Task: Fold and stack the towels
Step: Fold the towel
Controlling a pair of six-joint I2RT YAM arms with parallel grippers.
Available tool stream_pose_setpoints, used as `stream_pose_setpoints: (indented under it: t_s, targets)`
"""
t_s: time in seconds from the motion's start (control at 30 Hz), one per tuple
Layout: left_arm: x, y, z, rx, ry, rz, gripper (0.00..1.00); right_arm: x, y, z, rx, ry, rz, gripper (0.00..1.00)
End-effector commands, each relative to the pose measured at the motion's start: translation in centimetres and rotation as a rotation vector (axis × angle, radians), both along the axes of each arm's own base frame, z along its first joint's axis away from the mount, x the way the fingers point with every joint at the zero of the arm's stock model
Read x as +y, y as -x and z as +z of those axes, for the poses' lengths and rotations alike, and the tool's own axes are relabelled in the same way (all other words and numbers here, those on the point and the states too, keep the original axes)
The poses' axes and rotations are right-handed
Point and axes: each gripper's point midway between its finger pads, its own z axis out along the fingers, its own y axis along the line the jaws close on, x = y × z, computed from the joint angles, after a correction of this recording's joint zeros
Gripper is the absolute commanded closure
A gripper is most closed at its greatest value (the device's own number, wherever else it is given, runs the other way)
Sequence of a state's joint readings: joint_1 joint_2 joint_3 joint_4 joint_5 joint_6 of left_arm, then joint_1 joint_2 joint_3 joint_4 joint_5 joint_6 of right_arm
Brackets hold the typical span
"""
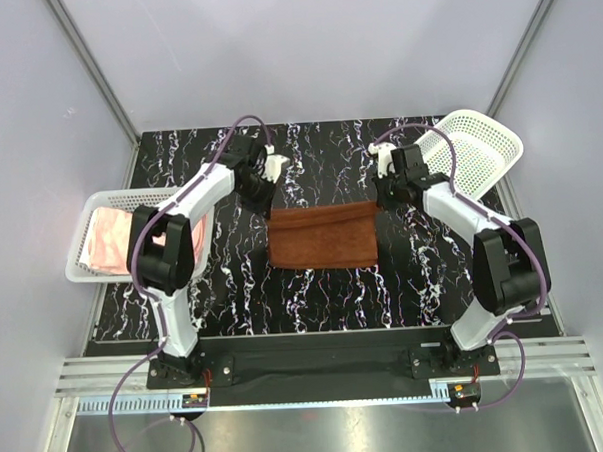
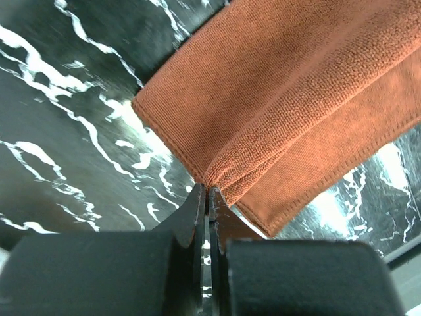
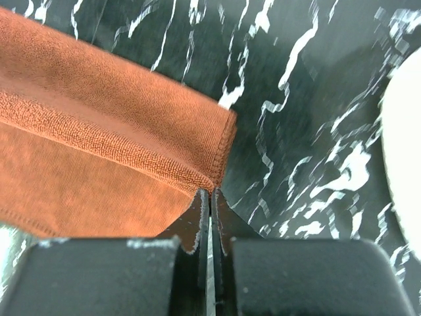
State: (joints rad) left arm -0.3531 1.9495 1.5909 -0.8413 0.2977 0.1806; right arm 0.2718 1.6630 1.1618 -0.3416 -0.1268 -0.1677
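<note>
A brown towel point(image 1: 322, 235) lies in the middle of the black marbled table point(image 1: 325, 295), its far edge lifted. My left gripper point(image 1: 259, 199) is shut on the towel's far left corner; in the left wrist view the towel point(image 2: 283, 85) folds into the pinched jaws of the left gripper point(image 2: 208, 191). My right gripper point(image 1: 384, 194) is shut on the far right corner; in the right wrist view the towel point(image 3: 99, 145) meets the right gripper point(image 3: 210, 192) at its tips. A pink towel point(image 1: 117, 239) lies in the left basket.
A white basket point(image 1: 88, 263) stands at the table's left edge. An empty white basket point(image 1: 474, 153) sits tilted at the far right. Grey walls close in the table on three sides.
</note>
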Motion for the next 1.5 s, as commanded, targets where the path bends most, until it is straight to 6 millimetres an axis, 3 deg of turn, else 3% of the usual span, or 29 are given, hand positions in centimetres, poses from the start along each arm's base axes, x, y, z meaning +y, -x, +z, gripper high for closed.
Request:
stream_pose_setpoints:
  t_s: [0.0,0.17,0.4,0.53,0.8,0.87,0.9,0.97,1.07,1.1,1.2,1.27,1.3,1.37,1.47]
  targets:
    - [-0.5,0.5,2.6,-0.069,0.045,0.0,1.0,-0.2,0.9,1.3,-0.018,-0.067,-0.059,1.0]
    - [-0.6,2.0,2.2,-0.054,0.039,-0.005,1.0,1.0,3.1,0.7,0.041,-0.14,-0.058,1.0]
    - [-0.1,4.2,1.6,-0.034,0.03,-0.001,1.0,0.6,4.9,0.0,0.085,-0.152,-0.117,1.0]
    - [-0.3,5.1,1.4,-0.021,0.034,-0.009,1.0,1.4,5.8,-0.1,0.106,-0.192,-0.107,1.0]
    - [-0.2,7.2,-0.1,0.049,0.01,-0.017,1.0,1.5,8.1,-2.0,0.154,-0.193,-0.128,1.0]
    - [-0.4,7.8,-0.3,0.071,0.009,-0.023,0.94,1.8,8.3,-1.5,0.156,-0.206,-0.128,0.93]
    - [-0.4,8.4,-0.6,0.1,0.005,-0.025,0.91,2.2,9.3,-1.7,0.206,-0.217,-0.134,0.86]
    - [0.1,10.2,-0.8,0.153,-0.033,-0.024,0.81,2.2,10.9,-1.9,0.29,-0.2,-0.153,0.83]
    - [0.1,10.3,0.7,0.1,-0.059,0.009,0.77,-0.4,11.6,-2.5,0.337,-0.095,-0.339,0.77]
    - [0.2,10.4,1.0,0.104,-0.071,0.049,0.71,-0.6,12.3,-2.1,0.355,-0.092,-0.352,0.76]
    - [1.3,10.2,1.5,0.075,-0.115,0.13,0.71,-0.2,12.7,-0.4,0.354,-0.141,-0.381,0.75]
    - [1.7,9.0,1.8,0.019,-0.131,0.215,0.66,0.1,12.4,0.7,0.333,-0.179,-0.405,0.68]
    - [1.4,8.7,1.9,0.025,-0.106,0.281,0.66,0.4,11.8,1.4,0.299,-0.209,-0.409,0.63]
    - [0.2,8.4,1.6,0.027,-0.04,0.326,0.59,0.7,10.9,1.4,0.277,-0.256,-0.456,0.62]
    - [-1.1,8.2,0.7,0.047,0.048,0.393,0.57,1.5,9.8,0.7,0.286,-0.296,-0.489,0.61]
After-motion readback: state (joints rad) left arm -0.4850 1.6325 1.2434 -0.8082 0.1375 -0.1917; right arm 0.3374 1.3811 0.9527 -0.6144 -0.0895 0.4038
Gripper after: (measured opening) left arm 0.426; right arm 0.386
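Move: The left hand still grips the brown towel's far left corner, and that towel's near left corner lies about 9 cm back, roughly 5 cm below, level sideways. The right hand holds the far right corner, with the near right corner about 11 cm back, 1 cm to its left and 5 cm below. From the left hand the pink-towel basket is some 26 cm left, about level; from the right hand the empty basket stands about 16 cm ahead and 19 cm right. Both hands draw the pinched edge of the brown towel back over the lower layer towards its near edge, the left about 10 cm and the right some 13 cm, sinking slightly on the left and more on the right. Late on the fingers open to under half and let go of the corners, and both hands lift 2 to 3 cm, the left turning about 15 degrees counter-clockwise while the right steepens its point and swings clockwise. ##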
